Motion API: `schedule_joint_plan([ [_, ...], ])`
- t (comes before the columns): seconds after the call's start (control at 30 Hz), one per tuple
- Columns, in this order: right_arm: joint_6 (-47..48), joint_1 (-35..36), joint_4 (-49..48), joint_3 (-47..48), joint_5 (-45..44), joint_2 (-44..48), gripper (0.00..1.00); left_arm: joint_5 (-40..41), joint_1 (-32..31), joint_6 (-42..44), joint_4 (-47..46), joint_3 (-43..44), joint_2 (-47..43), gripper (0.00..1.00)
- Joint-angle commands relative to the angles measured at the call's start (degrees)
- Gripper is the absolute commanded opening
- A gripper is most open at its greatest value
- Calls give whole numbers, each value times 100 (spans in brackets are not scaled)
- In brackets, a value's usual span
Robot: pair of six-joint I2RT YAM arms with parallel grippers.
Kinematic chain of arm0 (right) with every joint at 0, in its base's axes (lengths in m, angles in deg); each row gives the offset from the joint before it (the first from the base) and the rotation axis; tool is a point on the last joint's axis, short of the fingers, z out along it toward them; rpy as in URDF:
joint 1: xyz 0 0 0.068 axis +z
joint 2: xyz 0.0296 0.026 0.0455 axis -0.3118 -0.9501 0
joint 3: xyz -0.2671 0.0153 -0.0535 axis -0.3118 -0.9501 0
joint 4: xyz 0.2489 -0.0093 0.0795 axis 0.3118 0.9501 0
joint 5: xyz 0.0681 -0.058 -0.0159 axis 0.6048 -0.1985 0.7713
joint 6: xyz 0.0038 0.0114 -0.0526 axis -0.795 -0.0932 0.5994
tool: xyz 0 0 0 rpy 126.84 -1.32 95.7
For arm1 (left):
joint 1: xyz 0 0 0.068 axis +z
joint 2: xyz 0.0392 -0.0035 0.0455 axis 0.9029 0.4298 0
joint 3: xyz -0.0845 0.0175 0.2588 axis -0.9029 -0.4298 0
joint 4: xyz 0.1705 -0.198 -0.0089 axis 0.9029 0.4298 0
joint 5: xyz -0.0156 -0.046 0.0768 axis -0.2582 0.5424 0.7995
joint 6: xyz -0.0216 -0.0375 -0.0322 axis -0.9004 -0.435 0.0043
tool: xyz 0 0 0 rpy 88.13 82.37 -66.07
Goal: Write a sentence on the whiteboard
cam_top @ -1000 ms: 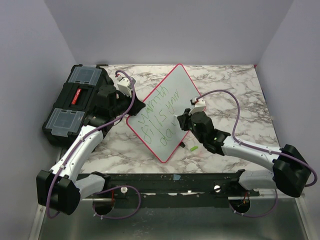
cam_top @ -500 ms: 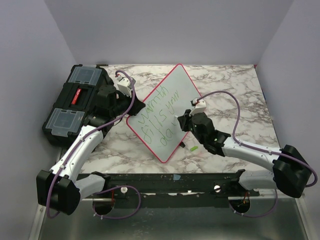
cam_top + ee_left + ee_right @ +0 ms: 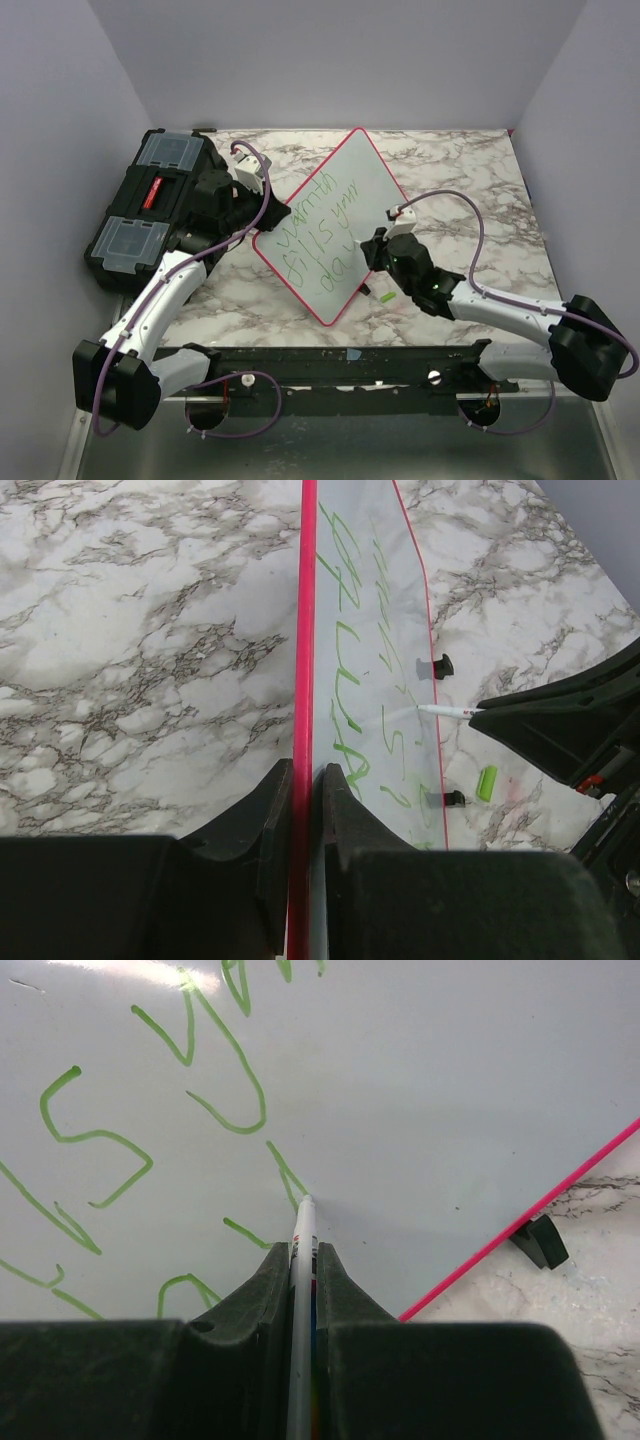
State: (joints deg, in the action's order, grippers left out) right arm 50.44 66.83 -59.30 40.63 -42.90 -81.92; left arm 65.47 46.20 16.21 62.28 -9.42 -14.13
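The whiteboard (image 3: 365, 175), white with a thin red-pink rim, stands tilted cornerwise on the marble table. My left gripper (image 3: 274, 215) is shut on its left edge; in the left wrist view the fingers (image 3: 305, 772) pinch the red rim (image 3: 307, 630). The sentence (image 3: 318, 225) is green handwriting in three lines. My right gripper (image 3: 370, 248) is shut on a white marker (image 3: 302, 1228). The marker's tip touches the board at the end of a green stroke (image 3: 285, 1172) in the bottom line. The marker (image 3: 445, 711) also shows in the left wrist view.
A black toolbox (image 3: 150, 210) with clear lid compartments sits at the left, behind my left arm. A green marker cap (image 3: 387, 297) lies on the table by the board's lower right edge. Small black feet (image 3: 442, 665) stick out under that edge. Grey walls enclose the table.
My right gripper has slid with the marker a little right and toward the near edge across the board. The left gripper and the board have stayed put.
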Motion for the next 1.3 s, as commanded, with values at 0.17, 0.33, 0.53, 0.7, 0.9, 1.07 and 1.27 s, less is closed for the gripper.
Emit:
schedule_joint_plan([
  [0.17,-310,21,421,-476,268,14,1,-53,-37,298,-167,-48,-59,0],
  [0.33,-389,20,494,-623,269,77,1,-58,-37,297,-176,-34,-42,0],
  [0.53,-500,25,564,-773,270,131,1,-55,-37,297,-176,-36,-42,0],
  [0.7,-627,21,626,-843,368,160,1,-58,-37,287,-179,-35,-27,0],
  [0.9,-845,25,760,-909,514,168,1,-50,-37,297,-176,-39,-34,0],
  [1.07,-1039,23,852,-1004,693,157,1,-64,-37,297,-185,-43,-29,0],
  [1.27,-1152,27,864,-1091,903,203,1,-58,-37,297,-183,-34,-33,0],
])
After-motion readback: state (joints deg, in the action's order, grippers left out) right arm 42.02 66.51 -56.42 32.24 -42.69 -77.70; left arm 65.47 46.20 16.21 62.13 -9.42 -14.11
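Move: The right gripper holds the marker with its tip already on the whiteboard, in the unfinished "y", about 4 cm ahead, 2 cm left and 2 cm below the hand. The board's red lower edge passes some 4 cm ahead, 2 cm right and 6 cm down; the letter "a" lies 1 cm ahead, 6 cm left, 6 cm down. From the left gripper, the marker tip is roughly level in reach, 16 cm right and 12 cm below. Keep the marker tip on the board and draw the tail of the "y" in one straight stroke: take the right gripper about 6 cm down, back and to the right towards the red lower edge, easing briefly before the last stretch and tipping the hand some 10 degrees further down. Hold the marker pinched throughout, and let the left gripper go on pinching the board's edge, still. ##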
